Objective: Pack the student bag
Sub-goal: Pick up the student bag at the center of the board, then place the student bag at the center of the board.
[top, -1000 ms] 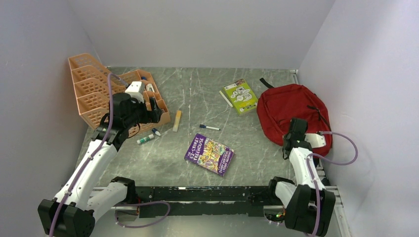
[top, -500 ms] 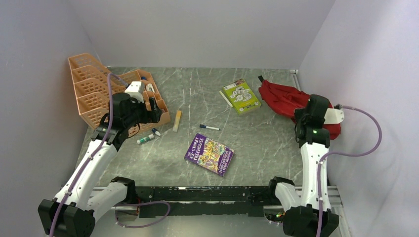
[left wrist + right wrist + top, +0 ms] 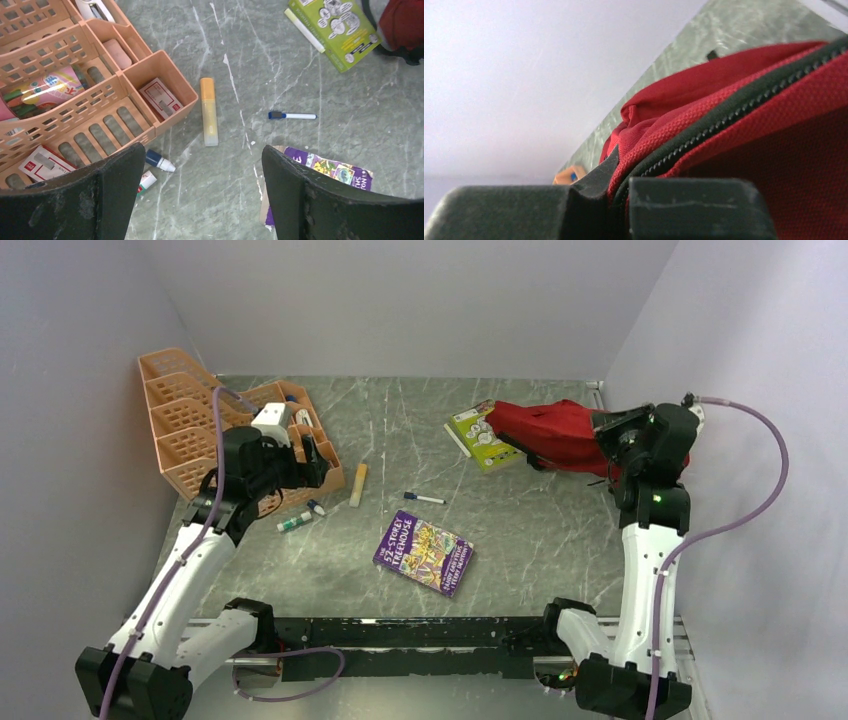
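The student bag [image 3: 548, 432] is red fabric with a black zipper. It hangs off the table at the back right, pulled out sideways, and its left tip reaches the green book [image 3: 482, 436]. My right gripper [image 3: 612, 432] is raised and shut on the bag's zipper edge. The right wrist view shows the red cloth and zipper [image 3: 744, 120] pinched in my right gripper [image 3: 621, 187]. My left gripper [image 3: 315, 462] hovers by the orange rack [image 3: 185, 410]. In the left wrist view my left gripper [image 3: 202, 167] is open with nothing between its fingers.
On the table lie a purple book [image 3: 424, 552], a blue-capped marker [image 3: 424, 498], a yellow-orange stick [image 3: 358, 484] and two small bottles [image 3: 296, 523]. The rack [image 3: 100, 90] holds small boxes and other stationery. Walls close the left, back and right sides.
The right arm has risen and swung toward the back, lifting the bag off the table and stretching it leftward to the green book. The left arm has not moved.
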### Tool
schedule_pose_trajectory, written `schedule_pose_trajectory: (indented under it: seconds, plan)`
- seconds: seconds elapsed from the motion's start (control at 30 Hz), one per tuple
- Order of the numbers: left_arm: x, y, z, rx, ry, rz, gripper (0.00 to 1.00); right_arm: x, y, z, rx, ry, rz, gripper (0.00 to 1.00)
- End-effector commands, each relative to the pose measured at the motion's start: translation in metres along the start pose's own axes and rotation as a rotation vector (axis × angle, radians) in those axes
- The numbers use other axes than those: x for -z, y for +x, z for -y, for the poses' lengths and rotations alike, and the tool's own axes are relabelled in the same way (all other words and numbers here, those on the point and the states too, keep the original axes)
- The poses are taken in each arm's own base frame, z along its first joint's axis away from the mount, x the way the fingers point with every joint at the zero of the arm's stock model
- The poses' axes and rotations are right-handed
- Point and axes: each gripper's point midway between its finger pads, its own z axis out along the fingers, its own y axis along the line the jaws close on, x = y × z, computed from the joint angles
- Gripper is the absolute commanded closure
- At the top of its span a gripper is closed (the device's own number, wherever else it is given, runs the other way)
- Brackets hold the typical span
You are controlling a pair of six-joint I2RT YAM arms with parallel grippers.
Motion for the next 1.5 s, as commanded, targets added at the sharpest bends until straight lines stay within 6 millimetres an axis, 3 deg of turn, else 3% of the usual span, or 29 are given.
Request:
schedule_pose_trajectory:
  seconds: [0.0, 0.13, 0.37, 0.6, 0.77, 0.83, 1.03, 1.23, 1.47]
  plan:
    - [0.021, -0.03, 0.018, 0.033, 0.063, 0.077, 0.09, 0.028, -0.02, -0.085, 0.177, -0.35, 0.023, 1.0]
    - [0.049, -0.057, 0.032, 0.042, 0.109, 0.166, 0.08, 0.043, -0.013, -0.125, 0.297, -0.513, -0.014, 1.0]
    - [0.087, -0.084, 0.042, 0.019, 0.121, 0.201, 0.06, 0.068, 0.033, -0.179, 0.502, -0.756, -0.135, 1.0]
    - [0.1, -0.082, 0.054, -0.008, 0.176, 0.16, 0.07, 0.1, 0.108, -0.212, 0.693, -1.072, -0.354, 1.0]
    - [0.112, -0.069, 0.055, -0.009, 0.188, 0.133, 0.07, 0.106, 0.153, -0.218, 0.926, -1.134, -0.52, 1.0]
    - [0.117, -0.063, 0.057, -0.013, 0.205, 0.129, 0.07, 0.116, 0.17, -0.221, 1.028, -1.194, -0.564, 1.0]
    - [0.114, -0.051, 0.057, -0.015, 0.218, 0.105, 0.07, 0.122, 0.21, -0.201, 1.289, -1.173, -0.625, 1.0]
    - [0.098, -0.048, 0.059, 0.004, 0.236, 0.093, 0.07, 0.081, 0.238, -0.123, 1.499, -0.737, -0.744, 1.0]
    - [0.076, -0.045, 0.063, 0.036, 0.272, 0.071, 0.08, 0.07, 0.253, -0.066, 1.528, -0.458, -0.833, 1.0]
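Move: The right hand already holds the red bag by its zipped rim, about 35 cm above the board. The board's middle, with the marker on it, lies some 30 cm to its left and 5 cm ahead; the purple storybook is also about 30 cm left but 8 cm nearer the base, and the green book 12 cm left, 20 cm ahead. From the empty left hand, the middle lies about 22 cm right, 7 cm ahead and 22 cm down. Still pinching the bag's zipped rim, the right hand swings it some 30 cm left towards the board's middle, rising at first, then sinking and drawing back about 6 cm while the wrist rolls and turns nearly 90 degrees counter-clockwise. It drifts slightly back right as it lowers. The left hand, fingers open, lifts about 14 cm and draws back, then partly sinks again. ##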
